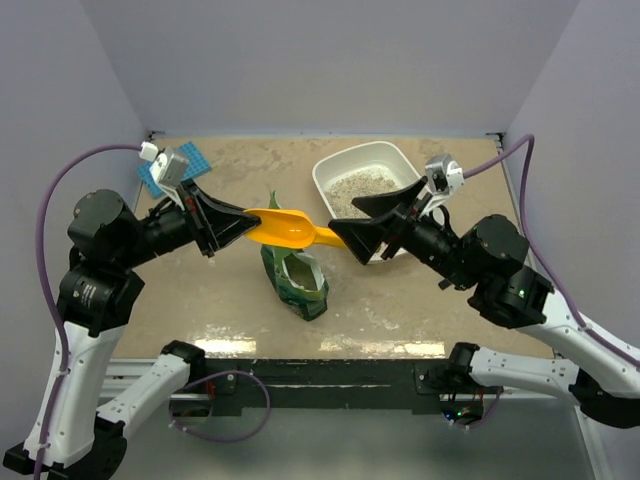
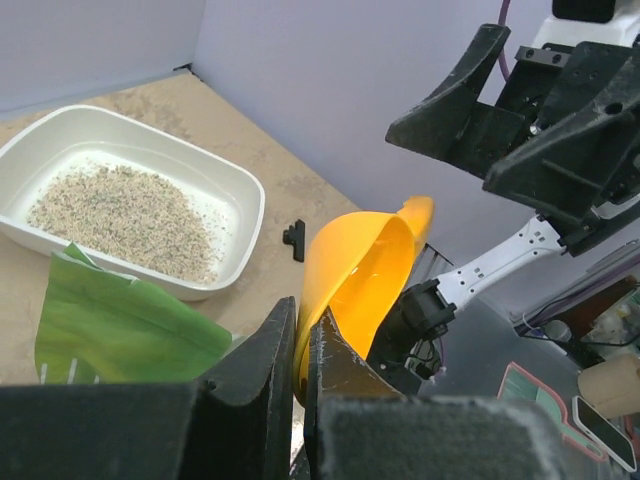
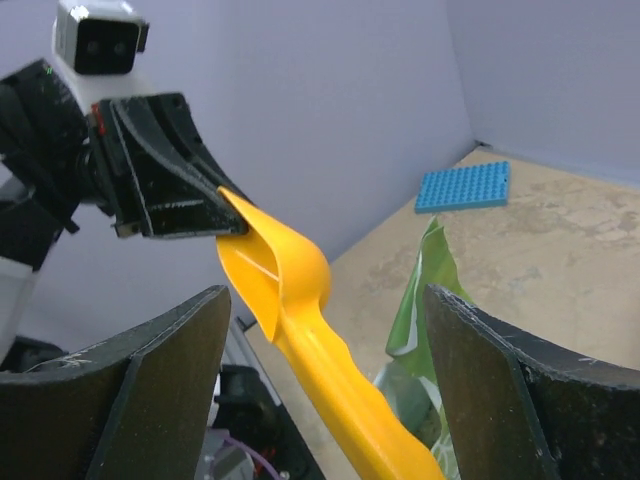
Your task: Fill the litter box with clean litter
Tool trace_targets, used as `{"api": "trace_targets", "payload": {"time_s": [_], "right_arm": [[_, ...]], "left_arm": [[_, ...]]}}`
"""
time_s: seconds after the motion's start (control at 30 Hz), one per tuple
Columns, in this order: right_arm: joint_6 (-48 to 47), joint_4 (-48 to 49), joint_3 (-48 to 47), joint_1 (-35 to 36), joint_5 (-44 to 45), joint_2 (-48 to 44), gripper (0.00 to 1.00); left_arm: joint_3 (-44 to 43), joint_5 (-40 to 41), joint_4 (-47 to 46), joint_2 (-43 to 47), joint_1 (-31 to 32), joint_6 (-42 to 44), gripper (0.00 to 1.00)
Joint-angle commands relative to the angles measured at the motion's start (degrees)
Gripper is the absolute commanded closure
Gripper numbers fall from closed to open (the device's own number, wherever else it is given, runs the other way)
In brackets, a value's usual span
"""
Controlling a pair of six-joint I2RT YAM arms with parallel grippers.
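Observation:
The white litter box (image 1: 325, 172) stands at the back right, with a thin layer of clean litter (image 1: 360, 184) inside; in the left wrist view the box (image 2: 252, 203) and its litter (image 2: 120, 215) show at the left. An orange scoop (image 1: 285, 229) hangs level above a green bag (image 1: 296, 282). My left gripper (image 1: 243, 225) is shut on the rim of the scoop's bowl (image 2: 360, 275). My right gripper (image 1: 345, 220) stands open, and the scoop's handle (image 3: 330, 375) runs between its wide-apart fingers (image 3: 170, 385) without a visible grip. The scoop looks empty.
A blue gridded mat (image 1: 195, 158) lies at the back left, partly behind my left wrist, and shows as well in the right wrist view (image 3: 465, 187). The green bag (image 3: 420, 300) stands open below the scoop. A small black piece (image 2: 294, 240) lies on the table near the box.

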State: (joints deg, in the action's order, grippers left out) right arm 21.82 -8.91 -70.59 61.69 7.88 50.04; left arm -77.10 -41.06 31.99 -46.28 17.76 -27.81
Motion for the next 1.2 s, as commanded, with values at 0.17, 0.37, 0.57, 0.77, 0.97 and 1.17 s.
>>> {"api": "trace_targets", "payload": {"time_s": [0.17,0.37,0.57,0.77,0.97,1.17], "right_arm": [[14.99,21.29,6.42,-16.41,-16.11,-2.14,0.18],[21.5,29.9,10.73,-27.85,-31.85,0.85,0.22],[22.9,32.28,16.35,-36.54,-40.55,-1.34,0.21],[28.27,40.11,24.27,-44.73,-49.09,-2.15,0.22],[30.21,46.26,26.29,-44.9,-52.08,0.75,0.23],[33.11,52.23,26.99,-44.9,-55.69,1.81,0.23]], "left_arm": [[4.76,-0.51,-12.03,-0.03,-0.27,1.88,1.0],[8.54,-4.53,-18.44,-1.17,-2.37,0.75,1.0],[14.41,-18.15,-35.2,-3.55,-12.37,-8.73,1.0],[17.59,-21.87,-45.16,-4.61,-13.89,-14.37,1.0],[19.44,-23.01,-50.62,-5.48,-13.89,-18.15,1.0],[19.62,-23.19,-50.36,-6.54,-13.98,-17.89,1.0]]}}
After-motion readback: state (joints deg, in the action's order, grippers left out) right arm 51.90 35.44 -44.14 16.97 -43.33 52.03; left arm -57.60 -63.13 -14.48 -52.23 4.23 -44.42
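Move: The scoop's handle lies just under my open right hand, its middle some 3 cm back of the hand point and about 5 cm below. From that hand the litter bag stands about 12 cm to the left, 4 cm back and 25 cm down; the litter box is roughly 13 cm ahead, 12 cm to the right and 31 cm down. From my left hand, which already holds the scoop by its blade, the handle's middle is about 17 cm to the right and 4 cm back. I swing my open right hand forward about 7 cm and some 5 cm to the right, clear past the scoop's handle end. It first rises slightly, then sinks to about 6 cm below its start, turning counter-clockwise with its left side raised. My left hand keeps its pinch on the blade and carries the scoop about 5 cm forward and slightly down, turning some 10 degrees clockwise. ##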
